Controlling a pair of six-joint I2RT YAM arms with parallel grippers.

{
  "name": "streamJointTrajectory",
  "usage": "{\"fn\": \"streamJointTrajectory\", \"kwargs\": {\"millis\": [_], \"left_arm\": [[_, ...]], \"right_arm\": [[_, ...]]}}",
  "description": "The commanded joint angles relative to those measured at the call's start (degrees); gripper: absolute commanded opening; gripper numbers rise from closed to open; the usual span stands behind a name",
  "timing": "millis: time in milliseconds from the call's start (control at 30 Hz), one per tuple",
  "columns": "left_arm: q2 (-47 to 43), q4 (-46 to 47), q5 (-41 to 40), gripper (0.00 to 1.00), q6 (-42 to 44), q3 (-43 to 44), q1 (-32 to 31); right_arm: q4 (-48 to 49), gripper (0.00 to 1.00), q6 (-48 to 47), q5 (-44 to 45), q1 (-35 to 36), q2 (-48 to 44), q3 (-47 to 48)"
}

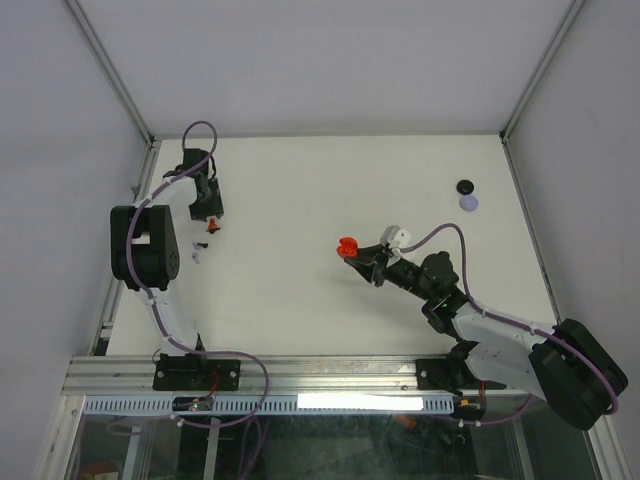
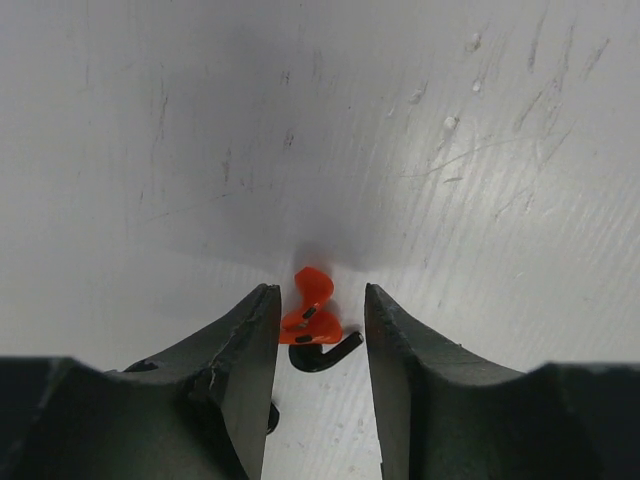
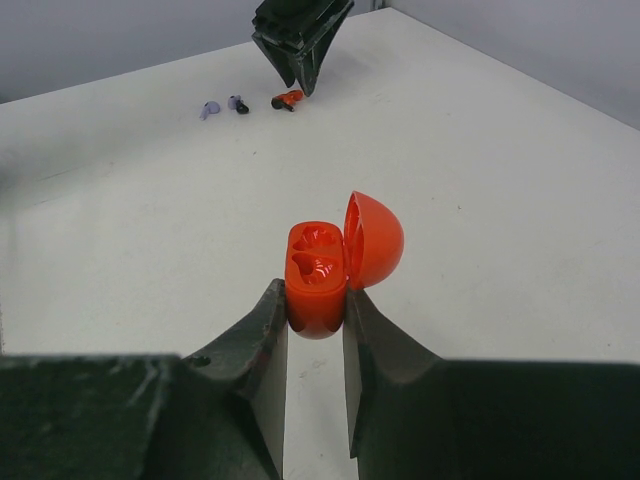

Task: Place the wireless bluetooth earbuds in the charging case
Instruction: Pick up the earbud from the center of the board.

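A red earbud [image 2: 310,308] with a black hook lies on the white table [image 2: 300,120] between the fingers of my left gripper [image 2: 318,292]. The jaws are open around it: the left finger is at its side and the right finger stands apart. From above, this gripper [image 1: 212,222] is at the far left of the table. My right gripper [image 3: 314,295] is shut on the red charging case [image 3: 316,275], held upright at mid-table [image 1: 347,247]. Its lid [image 3: 377,240] is hinged open to the right, and both sockets look bare.
A black earbud [image 3: 238,104] and a lavender earbud [image 3: 209,109] lie just beside the red one [image 3: 286,99]. A black round piece [image 1: 465,187] and a lavender round piece [image 1: 469,203] sit at the far right. Frame posts stand at the table's back corners.
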Motion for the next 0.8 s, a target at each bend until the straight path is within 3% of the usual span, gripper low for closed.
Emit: {"fn": "streamJointTrajectory", "kwargs": {"millis": [0,467,767], "left_arm": [[1.5,-1.2,1.1,0.38,1.8,2.9,1.1],[5.3,-4.6,-0.5,0.20,1.5,3.4,1.9],[2.7,-4.4,-0.6,0.14,-0.4,3.3,4.2]], "right_arm": [[2.5,0.00,-1.1,0.8,-0.2,0.0,1.2],[1.5,0.00,-1.3,0.6,-0.2,-1.3,1.2],[1.4,0.00,-1.2,0.7,-0.1,-1.5,1.2]]}}
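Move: The orange earbud I want is about 2 cm below my left fingertips and about 1 cm to the left. The other orange earbud is about 1 cm back from my hand, a black earbud about 3 cm straight back, and the purple earbuds roughly 8 cm back and 4 cm left. From my right hand, holding the orange case, that orange earbud is about 18 cm ahead, 39 cm left and 15 cm down. I close my left fingers as they sink the last 1.5 cm or so to the board, and pinch the front orange earbud between the pads. Then, staying at that height, I draw it about 1 cm to the left. My right hand keeps its hold on the open orange case. ##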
